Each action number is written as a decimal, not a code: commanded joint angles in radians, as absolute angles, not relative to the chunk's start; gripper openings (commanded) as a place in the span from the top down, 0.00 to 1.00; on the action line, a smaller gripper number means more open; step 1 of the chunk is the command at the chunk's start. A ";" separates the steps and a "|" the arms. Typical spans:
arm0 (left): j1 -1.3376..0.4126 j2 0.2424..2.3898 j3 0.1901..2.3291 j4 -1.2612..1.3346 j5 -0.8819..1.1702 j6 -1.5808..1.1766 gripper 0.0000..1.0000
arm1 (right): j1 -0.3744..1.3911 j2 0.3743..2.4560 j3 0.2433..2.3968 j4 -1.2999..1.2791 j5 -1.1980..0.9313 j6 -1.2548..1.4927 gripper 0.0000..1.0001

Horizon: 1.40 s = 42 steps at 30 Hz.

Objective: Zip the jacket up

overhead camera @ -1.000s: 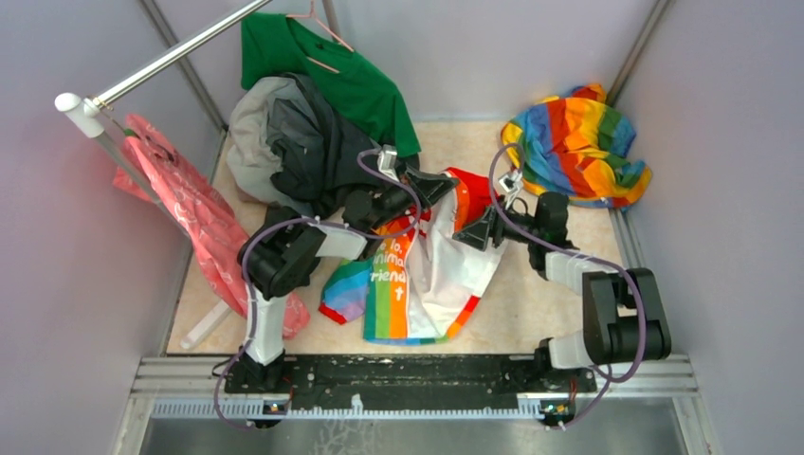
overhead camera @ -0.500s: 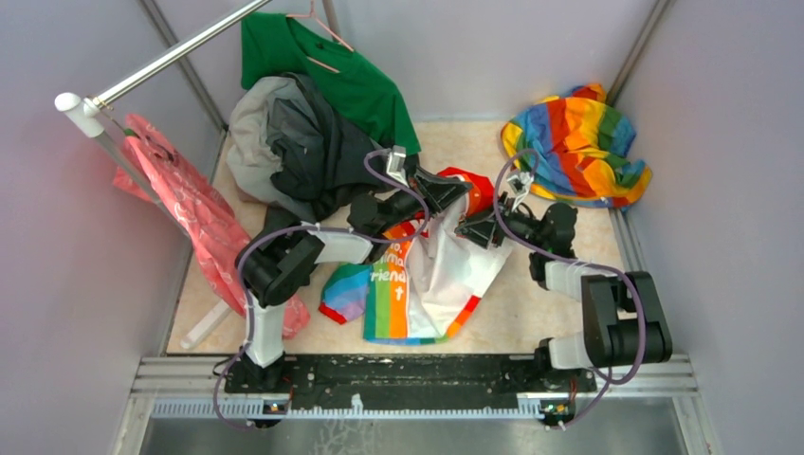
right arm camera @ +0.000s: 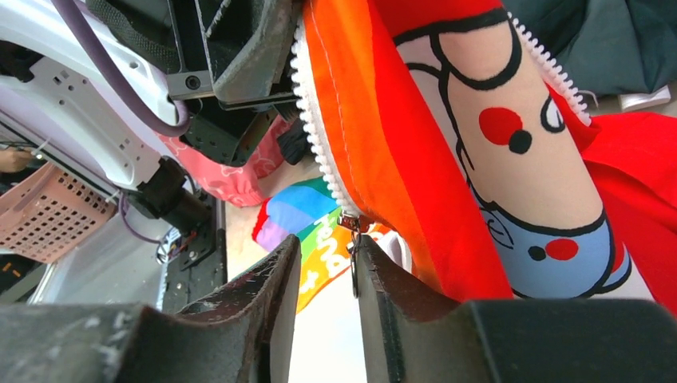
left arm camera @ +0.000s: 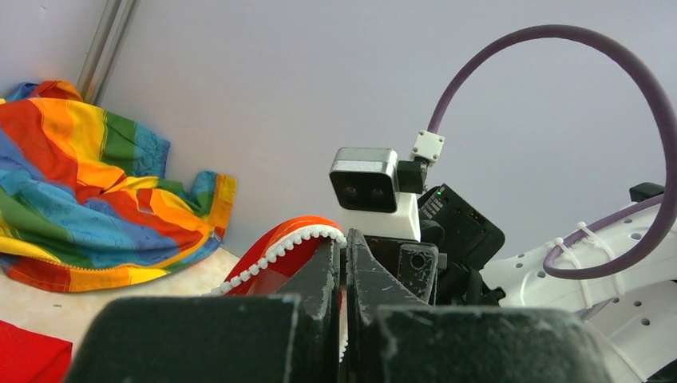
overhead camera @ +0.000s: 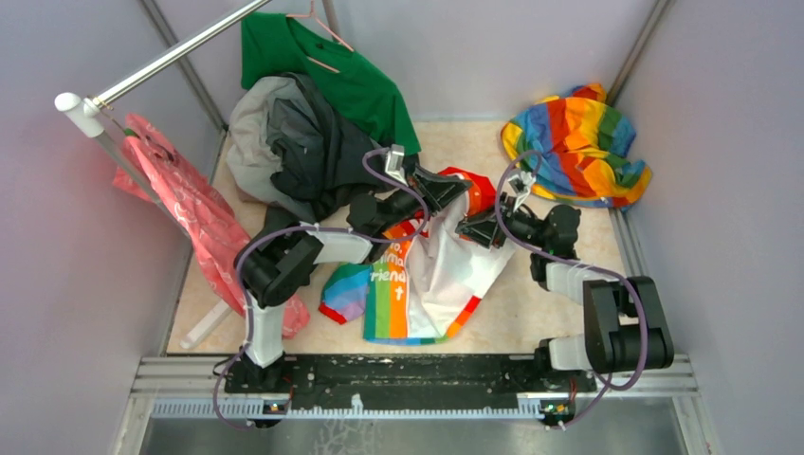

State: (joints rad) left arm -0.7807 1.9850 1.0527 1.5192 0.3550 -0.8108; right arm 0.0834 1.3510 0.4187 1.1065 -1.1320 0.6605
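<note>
The white jacket (overhead camera: pixel 446 275) with rainbow panels lies mid-table, its red hood end lifted. My left gripper (overhead camera: pixel 444 190) is shut on the zipper strip; in the left wrist view its jaws (left arm camera: pixel 345 247) pinch the white-toothed red edge (left arm camera: pixel 279 249). My right gripper (overhead camera: pixel 469 227) sits just right of it, under the raised edge. In the right wrist view the zipper strip (right arm camera: pixel 315 136) runs down to the slider, and the metal pull tab (right arm camera: pixel 354 259) hangs between the right gripper's (right arm camera: pixel 327 249) jaws. The tab lies against one finger (right arm camera: pixel 383 279), with a gap to the other.
An all-rainbow cloth (overhead camera: pixel 576 142) is bunched at the back right corner. A dark grey garment pile (overhead camera: pixel 294 142) and a green shirt (overhead camera: pixel 322 66) on a hanger fill the back left. A pink garment (overhead camera: pixel 190 218) hangs from the metal rail (overhead camera: pixel 161 62).
The right gripper has risen a little at the jacket's zipper and its jaws have narrowed around the pull tab. The left gripper, still shut, shifted the lifted edge slightly right.
</note>
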 commanded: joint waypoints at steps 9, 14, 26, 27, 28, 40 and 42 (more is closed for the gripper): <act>-0.772 1.930 1.085 1.793 0.337 -0.807 1.00 | 0.091 1.323 0.439 1.127 -1.155 0.648 0.78; -0.769 1.927 1.081 1.792 0.337 -0.801 1.00 | 0.091 1.298 0.433 1.181 -1.149 0.698 1.00; -0.721 1.959 1.071 1.793 0.349 -0.715 1.00 | 0.097 1.250 0.540 0.772 -1.231 0.581 1.00; -0.706 1.959 1.070 1.793 0.352 -0.709 1.00 | 0.097 1.257 0.550 0.723 -1.244 0.556 1.00; -0.692 1.960 1.065 1.792 0.358 -0.700 1.00 | 0.097 1.256 0.555 0.700 -1.253 0.545 1.00; -0.586 2.025 0.989 1.792 0.417 -0.627 1.00 | 0.104 1.214 0.560 0.749 -1.342 0.569 1.00; -0.589 2.034 0.998 1.793 0.437 -0.637 1.00 | 0.117 1.215 0.597 0.579 -1.314 0.447 1.00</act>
State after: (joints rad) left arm -0.6334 2.0068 0.9955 1.5215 0.4774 -0.6777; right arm 0.0898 1.2556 0.5453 0.7387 -1.2263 0.5827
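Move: The zipper pull lies almost between the right hand's part-open fingers, about 1 cm ahead of the hand point and 1 cm to its left, at its height. From the right hand, the zipper edge's held top end is about 4 cm ahead, 2 cm right and 10 cm higher, the red hood some 16 cm ahead, 3 cm right and lower, and the rainbow sleeve about 25 cm left, 2 cm back. From the left hand, the pull is about 4 cm back, 2 cm left and 10 cm below. Nearly in place, the right hand shuts its part-open fingers on the zipper pull's tab, then lifts it about 2 cm, drawing slightly back. The left hand keeps its pinch on the top of the zipper edge, rises a touch, then late and quicker swings forward and left and sinks, about 4 to 5 cm each way, turning some 10 degrees. ##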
